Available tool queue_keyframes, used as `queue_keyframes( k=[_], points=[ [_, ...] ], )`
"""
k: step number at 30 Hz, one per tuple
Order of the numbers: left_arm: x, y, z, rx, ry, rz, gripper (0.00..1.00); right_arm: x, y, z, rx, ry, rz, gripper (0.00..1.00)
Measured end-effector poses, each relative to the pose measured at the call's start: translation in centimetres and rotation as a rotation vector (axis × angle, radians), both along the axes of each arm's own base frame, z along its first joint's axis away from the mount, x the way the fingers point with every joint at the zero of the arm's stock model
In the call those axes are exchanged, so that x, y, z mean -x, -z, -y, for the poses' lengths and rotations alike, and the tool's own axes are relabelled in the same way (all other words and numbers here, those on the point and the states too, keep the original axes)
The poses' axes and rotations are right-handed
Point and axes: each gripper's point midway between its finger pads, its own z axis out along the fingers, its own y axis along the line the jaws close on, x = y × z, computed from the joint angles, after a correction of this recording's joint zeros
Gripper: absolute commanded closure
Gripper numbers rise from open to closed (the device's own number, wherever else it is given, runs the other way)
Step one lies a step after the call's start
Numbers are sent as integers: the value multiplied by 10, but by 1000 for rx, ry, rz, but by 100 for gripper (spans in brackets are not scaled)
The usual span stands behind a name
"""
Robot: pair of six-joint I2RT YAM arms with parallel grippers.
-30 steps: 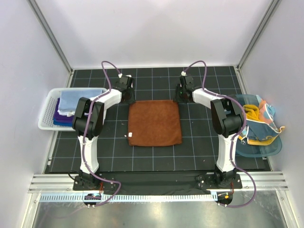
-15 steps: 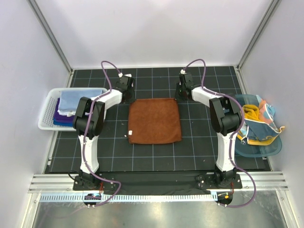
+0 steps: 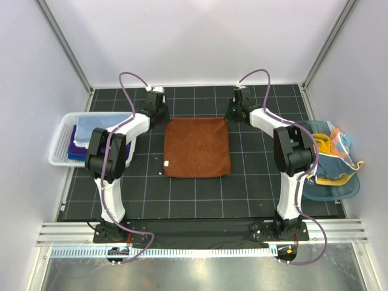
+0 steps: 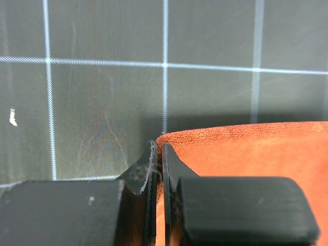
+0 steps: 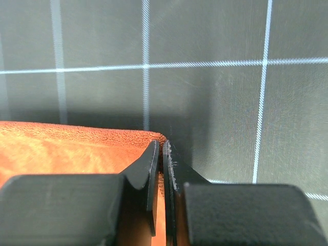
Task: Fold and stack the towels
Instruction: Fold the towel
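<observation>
A rust brown towel (image 3: pixel 197 148) lies spread flat on the black gridded mat between the arms. My left gripper (image 3: pixel 165 120) is at its far left corner. In the left wrist view that gripper (image 4: pixel 159 149) is shut on the towel (image 4: pixel 246 151), with the corner pinched between the fingers. My right gripper (image 3: pixel 228 119) is at the far right corner. The right wrist view shows it (image 5: pixel 160 147) shut on the same towel (image 5: pixel 72 146) at that corner. More towels lie folded in the basket and piled in the tub.
A white slatted basket (image 3: pixel 59 151) at the left holds a folded light blue towel (image 3: pixel 102 125) on a purple one (image 3: pixel 75 149). A teal round tub (image 3: pixel 339 188) at the right holds a heap of mixed towels (image 3: pixel 332 151). Walls enclose the mat.
Both grippers have closed on the brown towel's far corners. Both wrists have moved toward the far wall, and the towel has shifted a little that way with them.
</observation>
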Motion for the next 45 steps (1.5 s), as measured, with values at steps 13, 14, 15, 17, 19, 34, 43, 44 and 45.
queue_keyframes(
  k=[13, 14, 15, 17, 19, 34, 43, 44, 45],
  points=[
    [48, -64, 2, 126, 60, 96, 100, 56, -60, 2, -69, -17, 92, 99],
    [55, -62, 2, 134, 64, 86, 100, 65, -58, 2, -69, -20, 84, 99],
    [63, -60, 2, 142, 68, 78, 100, 74, -56, 2, -70, -25, 80, 99],
    [77, -56, 1, 160, 71, 58, 100, 90, -52, 0, -68, -34, 62, 99],
    [89, -52, 0, 169, 74, 41, 100, 105, -49, -2, -68, -43, 53, 99],
    [161, -19, 1, 197, 104, -51, 100, 170, -25, 6, -47, -21, -1, 99],
    [175, -20, 0, 207, 111, -43, 100, 191, -13, 10, -52, -18, -23, 99],
    [175, -20, 0, 208, 110, -43, 100, 192, -12, 10, -51, -19, -25, 99],
    [176, -20, 0, 208, 111, -43, 100, 193, -12, 10, -53, -19, -25, 99]
  ],
)
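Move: Both hands already pinch the far corners of the brown towel, some 4 cm above the mat. The near edge they are carried to lies about 26 cm back: its left corner straight behind the left hand, its right corner straight behind the right. The white tag on the towel's left side is roughly 19 cm straight back from the left hand; the basket of folded towels is about 35 cm to that hand's left and 8 cm back. Keeping the far corners pinched in shut fingers, both arms first lift the brown towel's far edge together by about 6 cm, then sweep it back over the rest of the towel towards the near edge, the left by nearly 18 cm and the right by a little over 19, sinking some 4 to 5 cm on the way. The left hand rolls about 10 degrees, its left side dipping, and both slow down towards the end with the held edge still short of the near edge and above the mat. ##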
